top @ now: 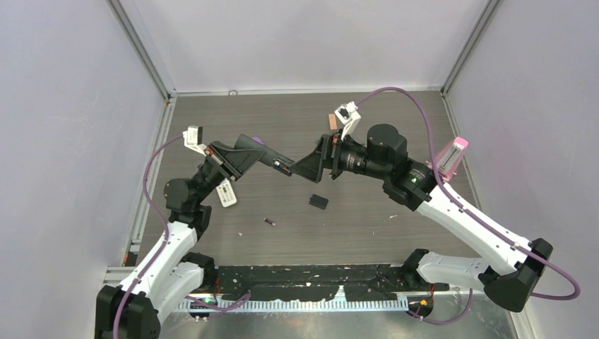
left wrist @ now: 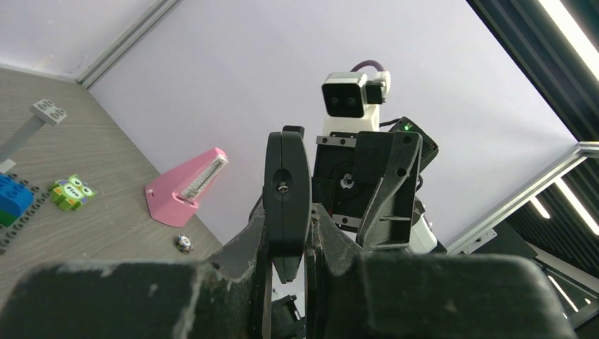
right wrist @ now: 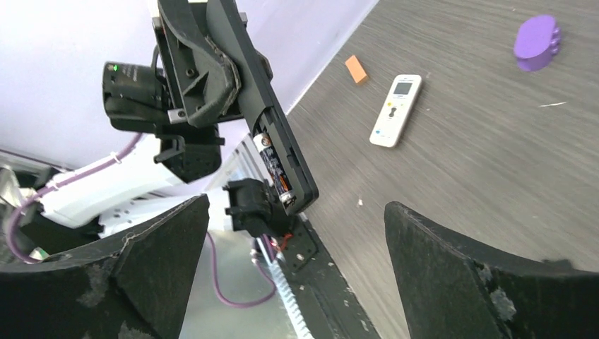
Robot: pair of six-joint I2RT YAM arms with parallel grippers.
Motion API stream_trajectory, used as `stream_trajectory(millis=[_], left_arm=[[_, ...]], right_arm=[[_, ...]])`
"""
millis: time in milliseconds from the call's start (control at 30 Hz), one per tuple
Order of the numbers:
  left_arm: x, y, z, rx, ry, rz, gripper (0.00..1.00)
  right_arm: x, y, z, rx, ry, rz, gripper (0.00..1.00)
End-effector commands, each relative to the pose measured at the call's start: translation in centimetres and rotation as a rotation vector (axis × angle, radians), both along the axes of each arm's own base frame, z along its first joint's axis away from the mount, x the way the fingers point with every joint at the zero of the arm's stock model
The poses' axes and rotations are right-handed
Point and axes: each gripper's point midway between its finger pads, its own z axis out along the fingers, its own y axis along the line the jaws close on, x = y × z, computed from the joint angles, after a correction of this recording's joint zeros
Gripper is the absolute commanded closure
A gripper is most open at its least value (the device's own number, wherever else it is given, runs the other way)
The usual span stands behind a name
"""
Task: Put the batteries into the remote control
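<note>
My left gripper is shut on a black remote control and holds it in the air, its free end toward the right arm. From the left wrist the remote stands edge-on between the shut jaws. In the right wrist view the remote shows its open compartment with a battery inside, orange-red at its lower end. My right gripper is open, wide fingers on either side of the remote's end, not touching it. Another small dark battery lies on the table.
A black battery cover lies mid-table. A white remote rests near the left arm. An orange block, a purple piece and a pink object sit farther off. Toy bricks and a green toy lie by the wall.
</note>
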Motion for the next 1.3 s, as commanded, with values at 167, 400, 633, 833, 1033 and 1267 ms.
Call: stream_trajectory(millis=[167, 400, 633, 833, 1033, 1267], left_arm=[[-1.2, 0.3, 1.6, -0.006, -0.102, 0.003, 1.00], [-1.4, 0.2, 1.7, -0.008, -0.104, -0.006, 1.00], [-1.4, 0.2, 1.9, -0.025, -0.112, -0.018, 1.00], [-1.3, 0.2, 2.0, -0.039, -0.114, -0.025, 1.00], [-1.3, 0.3, 2.2, -0.047, -0.114, -0.016, 1.00], [-1.3, 0.5, 2.4, -0.058, -0.114, -0.009, 1.00]], right_arm=[[1.7, 3.2, 3.0, 0.162, 0.041, -0.006, 0.00], [1.8, 4.5, 2.4, 0.157, 0.064, 0.042, 0.01], [1.7, 5.1, 2.6, 0.193, 0.082, 0.068, 0.08], [1.5, 5.4, 2.1, 0.201, 0.101, 0.082, 0.20], [1.3, 5.5, 1.3, 0.191, 0.116, 0.093, 0.35], [1.1, 5.4, 0.1, 0.172, 0.136, 0.099, 0.43]])
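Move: The right hand, empty and wide open, faces the battery bay at the near end of the black remote; the bay's middle is some 5 cm to its left, 2 cm ahead and 1 cm above. On the table about 30 cm below, the battery cover lies 6 cm to this hand's right and 1 cm back, a loose battery 9 cm left and 7 cm back. From the left hand, which grips the remote's other end, the bay is roughly 8 cm right, 3 cm back and 2 cm lower. The right hand reaches about 5 cm left to the remote's bay end, swinging some 2 cm forward and dipping nearly 2 cm on the way before rising back to its starting height, while the fingertips tip up and the wrist rolls, each by nearly 10 degrees. Over the second half its fingers close from wide open to a bit over half, one above the open bay and one beneath the remote's back, with contact not settled by the view, while the left hand keeps its grip and holds the remote nearly still. ##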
